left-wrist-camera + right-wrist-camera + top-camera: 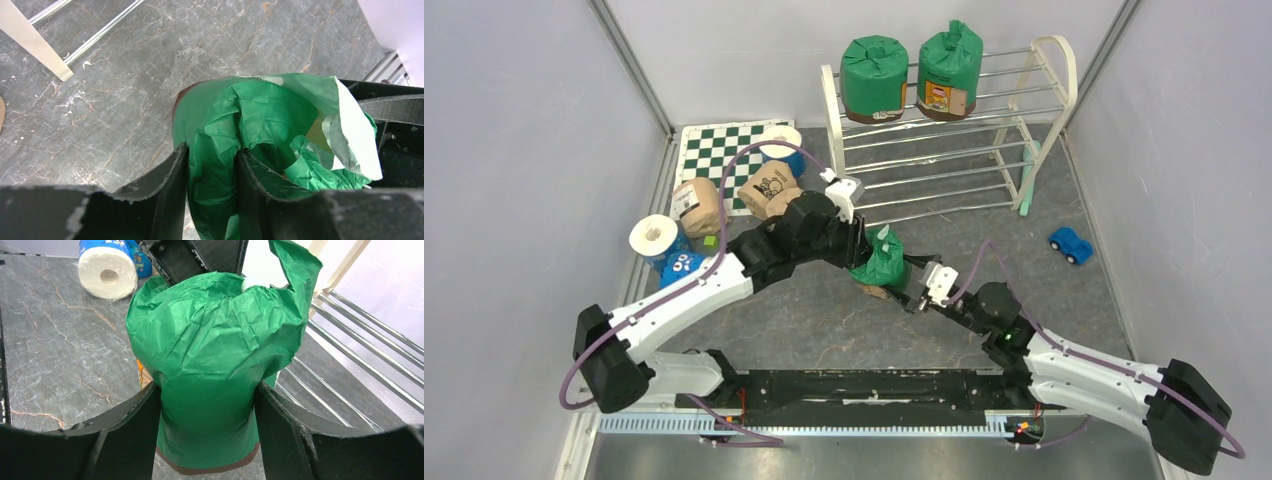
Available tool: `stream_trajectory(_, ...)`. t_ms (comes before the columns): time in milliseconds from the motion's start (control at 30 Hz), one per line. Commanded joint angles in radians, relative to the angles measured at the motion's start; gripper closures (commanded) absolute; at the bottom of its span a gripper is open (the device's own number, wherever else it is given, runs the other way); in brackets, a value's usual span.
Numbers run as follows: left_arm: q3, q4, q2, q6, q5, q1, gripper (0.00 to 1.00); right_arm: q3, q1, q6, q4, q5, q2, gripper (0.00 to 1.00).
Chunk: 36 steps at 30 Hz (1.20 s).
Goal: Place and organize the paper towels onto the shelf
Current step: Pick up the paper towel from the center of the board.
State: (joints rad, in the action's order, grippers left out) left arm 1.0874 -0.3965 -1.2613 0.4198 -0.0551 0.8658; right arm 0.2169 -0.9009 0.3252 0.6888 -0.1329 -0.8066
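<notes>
A green-wrapped paper towel roll hangs well above the floor between both arms, in front of the shelf. My left gripper is opening on the crumpled top of its wrapper. My right gripper is shut across the roll's body, one finger flat on each side. Two more green rolls stand on the shelf's top tier. Tan rolls and white-and-blue rolls lie on the floor at the left.
A green-and-white chessboard mat lies at the back left under some rolls. A small blue toy car sits on the floor right of the shelf. The shelf's lower chrome rods run close behind the held roll. Grey walls close in both sides.
</notes>
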Motion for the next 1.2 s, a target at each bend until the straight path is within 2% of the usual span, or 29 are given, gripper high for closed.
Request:
stream_trajectory(0, 0.059, 0.108, 0.076, -0.013, -0.085, 0.047, 0.53, 0.039, -0.009, -0.021, 0.047, -0.014, 0.013, 0.49)
stream_trajectory(100, 0.052, 0.104, 0.103, -0.015, -0.034, 0.047, 0.39, 0.027, -0.010, -0.022, 0.053, 0.001, 0.026, 0.49)
stream_trajectory(333, 0.033, 0.114, 0.183, -0.027, 0.074, 0.045, 0.39, 0.014, -0.007, -0.018, 0.048, 0.056, 0.059, 0.54)
stream_trajectory(533, 0.008, 0.107, 0.280, -0.049, 0.235, 0.044, 0.28, 0.013, -0.003, -0.016, 0.038, 0.091, 0.094, 0.56)
stream_trajectory(767, -0.037, 0.070, 0.410, -0.122, 0.454, 0.042, 0.23, 0.043, 0.004, 0.011, -0.039, 0.190, 0.168, 0.59)
stream_trajectory(1000, -0.094, 0.014, 0.480, -0.195, 0.622, 0.033, 0.19, 0.192, 0.018, 0.081, -0.213, 0.361, 0.213, 0.60)
stream_trajectory(1167, -0.133, -0.003, 0.522, -0.236, 0.690, 0.018, 0.18, 0.324, 0.053, 0.136, -0.299, 0.466, 0.201, 0.62)
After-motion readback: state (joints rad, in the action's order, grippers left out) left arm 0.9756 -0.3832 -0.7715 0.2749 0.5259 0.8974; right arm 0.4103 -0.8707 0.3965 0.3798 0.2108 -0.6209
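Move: Both hands hold the green paper towel. Its middle is about 2 cm left and 1 cm ahead of the right hand, at its height, and some 4 cm right, 1 cm back and 6 cm below the left hand. The shelf's middle lies roughly 28 cm ahead of the right hand and 11 cm right. The nearest brown roll sits about 14 cm ahead, 16 cm left and 16 cm below the left hand. Upward first, the left hand opens its fingers and lets go of the bag's crumpled top, climbing about 13 cm before swinging some 14 cm left with a slight dip, its fingers tipping up and turning counter-clockwise. The right hand keeps its grip round the roll, rises slowly, then speeds up, right and forward towards the shelf, turning some 20 degrees clockwise. ##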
